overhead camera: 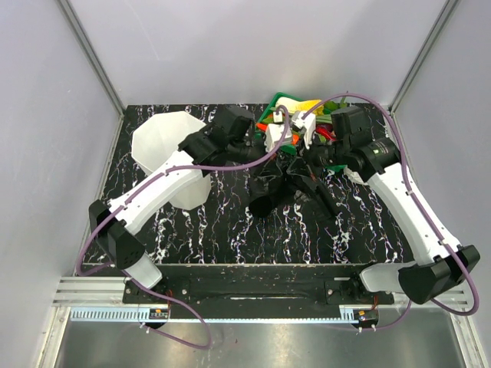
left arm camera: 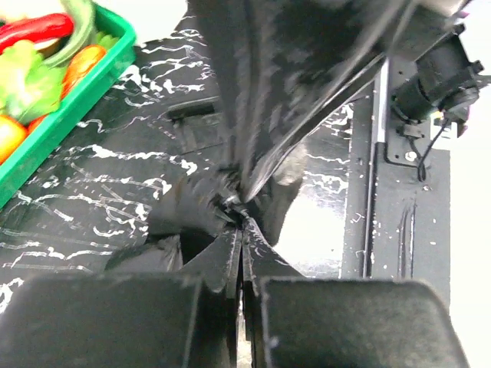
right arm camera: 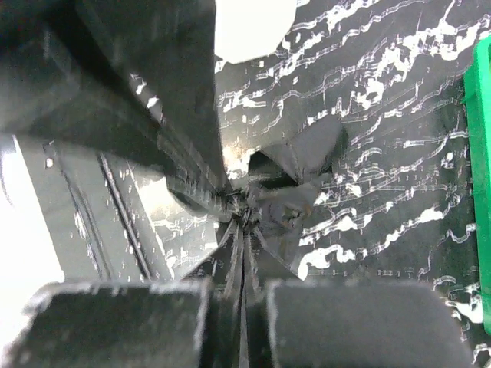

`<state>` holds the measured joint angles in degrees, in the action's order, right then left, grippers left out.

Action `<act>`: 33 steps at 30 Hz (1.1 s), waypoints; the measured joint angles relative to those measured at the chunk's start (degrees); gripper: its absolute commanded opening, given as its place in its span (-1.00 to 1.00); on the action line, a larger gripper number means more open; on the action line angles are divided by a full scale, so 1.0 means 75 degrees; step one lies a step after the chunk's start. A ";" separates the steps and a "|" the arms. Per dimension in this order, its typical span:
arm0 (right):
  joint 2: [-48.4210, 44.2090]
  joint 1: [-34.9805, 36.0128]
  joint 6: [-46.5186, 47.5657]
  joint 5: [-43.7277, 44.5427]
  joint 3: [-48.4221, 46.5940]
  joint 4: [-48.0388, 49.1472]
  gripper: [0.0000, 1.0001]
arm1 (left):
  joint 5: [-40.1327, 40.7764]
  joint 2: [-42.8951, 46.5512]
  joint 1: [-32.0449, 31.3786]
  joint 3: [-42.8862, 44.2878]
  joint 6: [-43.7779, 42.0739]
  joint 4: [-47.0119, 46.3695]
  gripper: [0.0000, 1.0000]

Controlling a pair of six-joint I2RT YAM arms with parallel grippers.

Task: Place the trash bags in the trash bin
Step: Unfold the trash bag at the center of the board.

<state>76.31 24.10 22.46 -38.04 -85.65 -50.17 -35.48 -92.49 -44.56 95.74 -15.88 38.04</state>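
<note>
One crinkled black trash bag hangs stretched between both grippers over the middle of the marble table. My left gripper is shut on a pinch of its film, and the sheet rises taut away from the fingers. From the other side, my right gripper is shut on a bunched fold, with more film puffed out beyond it. The translucent white trash bin stands at the back left, behind the left arm. A corner of the bin also shows in the right wrist view.
A green tray of vegetables sits at the back centre, just behind both grippers; its rim shows in the left wrist view and at the right edge of the right wrist view. Grey walls close in the table.
</note>
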 measured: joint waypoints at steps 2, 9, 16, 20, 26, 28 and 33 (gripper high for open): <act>-0.0163 0.0000 0.0064 0.0067 0.0108 -0.0038 -1.00 | 0.0058 0.0003 0.0172 0.0000 0.0000 -0.0003 -1.00; -0.0385 0.0073 0.0376 0.0055 0.0303 -0.0134 -0.93 | 0.0254 0.0020 0.0449 0.0003 0.0122 -0.0294 -1.00; -0.0385 0.0073 0.0411 0.0143 0.0373 -0.0154 -0.72 | 0.0189 0.0020 0.0449 0.0000 0.0023 -0.0286 -1.00; -0.0373 0.0073 0.0364 0.0140 0.0382 -0.0149 -0.77 | 0.0090 0.0020 0.0437 -0.0020 -0.0117 -0.0277 -1.00; -0.0175 0.0041 0.0312 0.0052 0.0338 -0.0157 -0.66 | 0.0067 0.0020 0.0297 -0.0070 -0.0329 -0.0090 -1.00; -0.0152 0.0041 0.0289 0.0070 0.0326 -0.0149 -0.53 | 0.0073 0.0020 0.0300 -0.0070 -0.0373 -0.0026 -1.00; -0.0198 0.0029 0.0262 0.0277 0.0388 -0.0041 -0.37 | 0.0076 0.0020 0.0283 -0.0070 -0.0460 -0.0017 -1.00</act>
<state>74.83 24.32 24.43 -35.97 -82.74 -50.48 -34.92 -92.33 -42.44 95.22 -19.33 37.91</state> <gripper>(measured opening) 0.291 0.012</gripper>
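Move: Both hands have the trash bag pinched, their tips nearly meeting: its body hangs some 10 cm below each, about 3 cm to the left and roughly level fore and aft. From the left hand, the rolled bag on the table is about 13 cm right, 3 cm forward and 26 cm down. The white bin's middle is about 28 cm left, 6 cm forward and 14 cm down, and the vegetable tray about 22 cm forward and 11 cm right, near table height. The right fingers unclose from their pinch on the trash bag to about a third open, while that hand eases back just over 1 cm, sinks 1.5 cm and then creeps forward again. The left hand keeps its shut pinch: it first swings about 3 cm forward and slightly left, pausing there before easing 1 cm back and down. ##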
